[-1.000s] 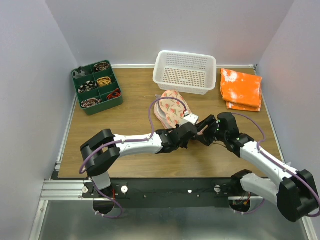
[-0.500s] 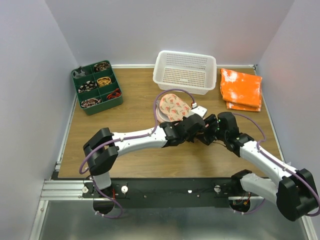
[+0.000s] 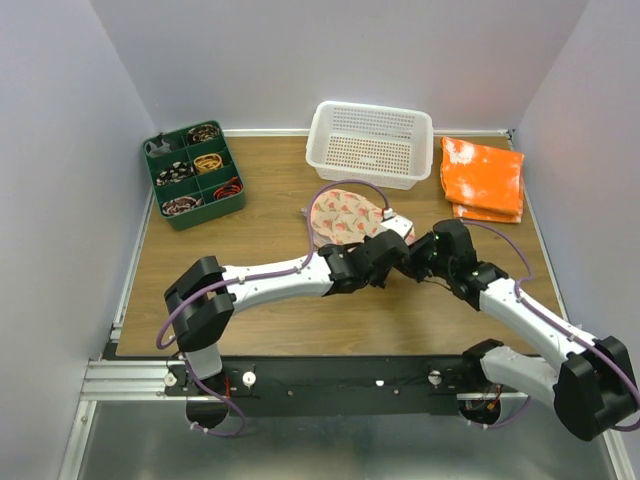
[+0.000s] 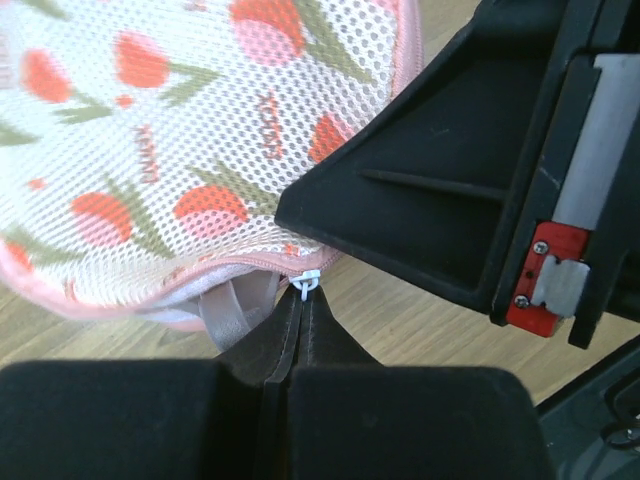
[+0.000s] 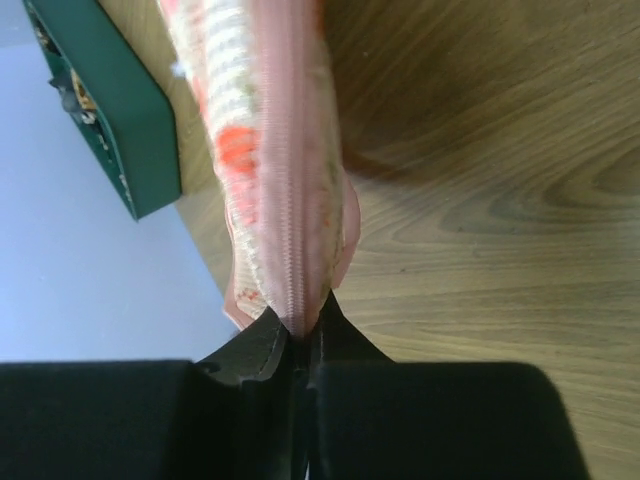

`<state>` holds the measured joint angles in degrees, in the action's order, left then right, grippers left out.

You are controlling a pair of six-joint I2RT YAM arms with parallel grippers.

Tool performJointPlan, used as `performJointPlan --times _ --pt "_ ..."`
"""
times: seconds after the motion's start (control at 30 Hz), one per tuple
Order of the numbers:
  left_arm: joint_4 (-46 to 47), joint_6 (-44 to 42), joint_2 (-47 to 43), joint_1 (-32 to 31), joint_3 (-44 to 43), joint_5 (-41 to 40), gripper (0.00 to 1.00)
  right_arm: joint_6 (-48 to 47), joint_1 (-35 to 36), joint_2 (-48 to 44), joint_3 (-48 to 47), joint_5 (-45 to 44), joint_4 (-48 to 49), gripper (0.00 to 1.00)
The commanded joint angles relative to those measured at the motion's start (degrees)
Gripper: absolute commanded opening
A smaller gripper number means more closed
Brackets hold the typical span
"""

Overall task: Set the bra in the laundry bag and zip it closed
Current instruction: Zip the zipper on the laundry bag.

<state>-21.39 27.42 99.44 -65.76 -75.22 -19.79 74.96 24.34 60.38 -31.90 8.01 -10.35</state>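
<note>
The laundry bag (image 3: 343,214), pale pink mesh with red-orange fruit print, lies folded over in front of the basket. In the left wrist view my left gripper (image 4: 303,298) is shut on the white zipper pull (image 4: 306,283) at the bag's (image 4: 190,140) near rim. A taupe strap of the bra (image 4: 226,312) hangs out under that rim; the rest of the bra is hidden inside. My right gripper (image 5: 303,328) is shut on the pink zipper edge of the bag (image 5: 270,150). From above, the left gripper (image 3: 398,246) and right gripper (image 3: 413,252) meet at the bag's right end.
A white perforated basket (image 3: 370,143) stands just behind the bag. An orange-and-white folded cloth (image 3: 482,178) lies at the back right. A green compartment tray (image 3: 192,174) of small items sits at the back left. Walls close in on three sides.
The bag's upper half has folded over, so it looks rounder and more compact. My right gripper has shut on the bag's edge. The left gripper has shifted slightly right, staying shut.
</note>
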Motion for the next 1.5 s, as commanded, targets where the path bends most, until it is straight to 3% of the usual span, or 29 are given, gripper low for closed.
performJointPlan --times 0.0,0.33,0.97,1.47 --pt "-0.15 -0.09 -5.22 -0.25 1.83 -1.91 0.00 -2.36 -0.34 -2.20 -0.97 -7.66 -5.47 0.11" --pt "-0.23 0.26 -9.34 0.19 7.98 -5.08 0.00 -5.78 -0.34 -1.23 -3.69 -12.49 -8.63 0.10" --pt "1.26 3.78 -15.33 0.98 18.79 -6.66 0.00 -8.86 -0.52 2.98 -5.28 -9.07 -6.09 0.14" --pt "-2.43 3.08 -17.61 2.74 23.36 -15.10 0.00 -12.29 -0.43 7.56 -7.65 -9.07 -7.06 0.15"
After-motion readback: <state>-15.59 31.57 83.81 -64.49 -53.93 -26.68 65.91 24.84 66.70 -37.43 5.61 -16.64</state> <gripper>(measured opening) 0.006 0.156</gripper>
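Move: The zipper pull is already pinched in the left fingertips. The laundry bag's left end, towards which it is drawn, lies about 15 cm to the left and 9 cm ahead of this hand, some 5 cm lower. The right gripper, clamped on the bag's edge, is 2 cm ahead and 1 cm right; the white basket stands about 27 cm ahead, 3 cm left. From the right hand, the pull is about 2 cm back and 1 cm left. The zipper pull is drawn along the bag's edge by the left hand, about 8 cm to the left and away from the right gripper, rising slightly at first and then sinking some 3 cm, while the wrist turns roughly 10 degrees counter-clockwise. The right hand keeps its grip on the edge as an anchor, rolling its left side down about 10 degrees and easing down nearly 2 cm. ##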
